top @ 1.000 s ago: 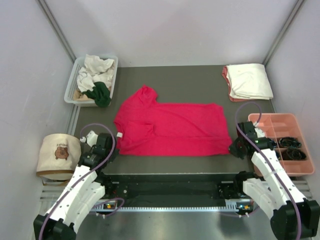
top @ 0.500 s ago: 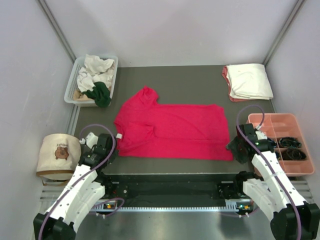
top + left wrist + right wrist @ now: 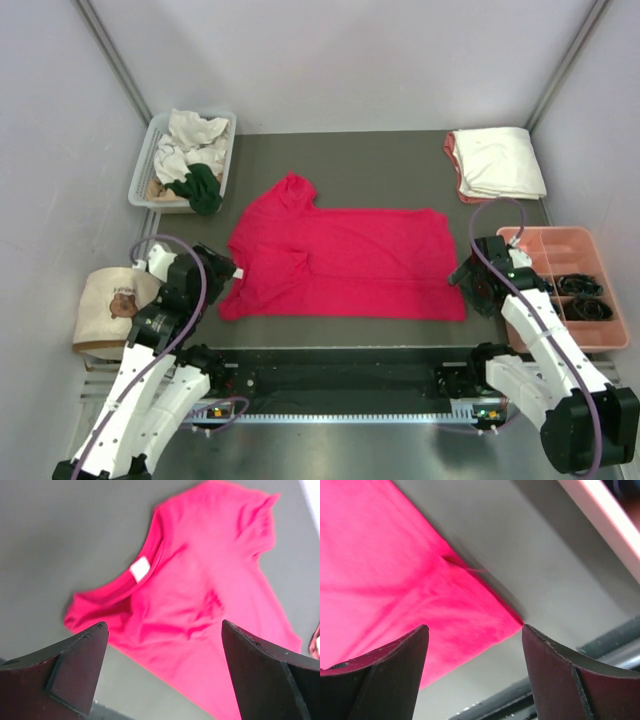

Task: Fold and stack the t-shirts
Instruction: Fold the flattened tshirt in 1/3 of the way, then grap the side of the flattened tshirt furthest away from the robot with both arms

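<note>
A crimson-red t-shirt [image 3: 340, 260] lies spread flat on the dark mat, collar to the left with its white neck label [image 3: 239, 272] showing. My left gripper [image 3: 212, 278] hovers open just off the collar end. In the left wrist view the t-shirt [image 3: 200, 605] and label [image 3: 139, 570] lie below the open left gripper [image 3: 164, 624], nothing between its fingers. My right gripper [image 3: 468, 282] stands open at the shirt's near right corner. The right wrist view shows that hem corner [image 3: 505, 620] on the mat under the open right gripper [image 3: 475, 627].
A white basket [image 3: 140, 175] at the back left holds crumpled cream-white, dark green and tan t-shirts. A folded cream-white shirt [image 3: 497, 162] lies on a salmon-pink one at the back right. A pink divided tray [image 3: 520, 235] sits right; a beige bear-print bag [image 3: 118, 305] sits left.
Both grippers have opened and let go of the shirt's near corners. The left arm has drawn back and up; the shirt's near left corner now lies farther out.
</note>
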Controlling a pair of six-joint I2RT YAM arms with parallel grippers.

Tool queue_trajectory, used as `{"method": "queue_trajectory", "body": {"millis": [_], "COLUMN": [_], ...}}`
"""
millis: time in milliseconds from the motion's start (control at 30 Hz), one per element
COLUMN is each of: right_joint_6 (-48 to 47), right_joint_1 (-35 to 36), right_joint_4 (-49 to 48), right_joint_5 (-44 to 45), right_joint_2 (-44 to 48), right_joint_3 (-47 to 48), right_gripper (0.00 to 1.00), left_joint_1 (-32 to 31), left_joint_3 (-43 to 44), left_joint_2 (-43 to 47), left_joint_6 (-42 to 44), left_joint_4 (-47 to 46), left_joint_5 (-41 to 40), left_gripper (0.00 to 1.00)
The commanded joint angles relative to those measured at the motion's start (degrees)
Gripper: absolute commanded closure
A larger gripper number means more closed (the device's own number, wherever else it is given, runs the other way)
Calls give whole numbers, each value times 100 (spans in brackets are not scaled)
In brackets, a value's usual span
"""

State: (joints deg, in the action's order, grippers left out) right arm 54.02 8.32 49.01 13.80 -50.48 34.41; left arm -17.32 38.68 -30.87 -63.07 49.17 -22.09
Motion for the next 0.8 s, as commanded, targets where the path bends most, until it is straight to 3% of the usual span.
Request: {"method": "queue_trajectory", "body": {"millis": [0, 200, 500, 600, 767], "right_joint_6": [-452, -1427, -2405, -2475, -2458], "right_joint_1": [-67, -67, -67, -76, -67], "right_joint_4": [-663, -1684, -2353, -2528, -2485], "right_joint_5": [465, 606, 465, 343, 351], "right_joint_2": [-102, -1041, -3062, -3633, -4452], "right_joint_3": [495, 1013, 2481, 2842, 3526], "right_gripper": [25, 25, 24, 25, 30], "left_joint_1": [-17, -17, -17, -17, -17], "left_joint_3": [509, 360, 842, 1369, 1863], "left_joint_2": [-41, -1006, -4159, -4864, -5297], "left_joint_6": [750, 2376, 3722, 3881, 4136], "left_joint_4": [-151, -2479, -5116, -5120, -5251], "left_joint_5": [-760, -842, -428, -656, -666], "left_gripper": [1, 1, 1, 1, 1]}}
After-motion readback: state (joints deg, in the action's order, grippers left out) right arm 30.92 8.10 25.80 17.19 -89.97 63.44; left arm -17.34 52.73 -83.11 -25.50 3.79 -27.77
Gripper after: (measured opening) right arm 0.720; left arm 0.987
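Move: The sleeve stub at the shirt's far left lies about 24 cm ahead of the left hand, 10 cm to its right and 11 cm below. The white tag is nearly under this hand, and the green cloth hanging from the basket is some 22 cm ahead and 11 cm left. From the right hand, the shirt's far-right corner is about 21 cm ahead, 4 cm left and 3 cm lower. The near-right corner is 5 cm back, the white stack 32 cm ahead and 8 cm right, the pink tray 22 cm right. Both open hands sweep forward together, some 20 cm each, from the shirt's near edge towards its far side: the left towards the sleeve stub, the right towards the far-right corner. The left rises about 4 cm before sinking below its starting height, rolling left side up about 30 degrees and turning clockwise; the right climbs about 4 cm while turning counter-clockwise. No grip is taken. ##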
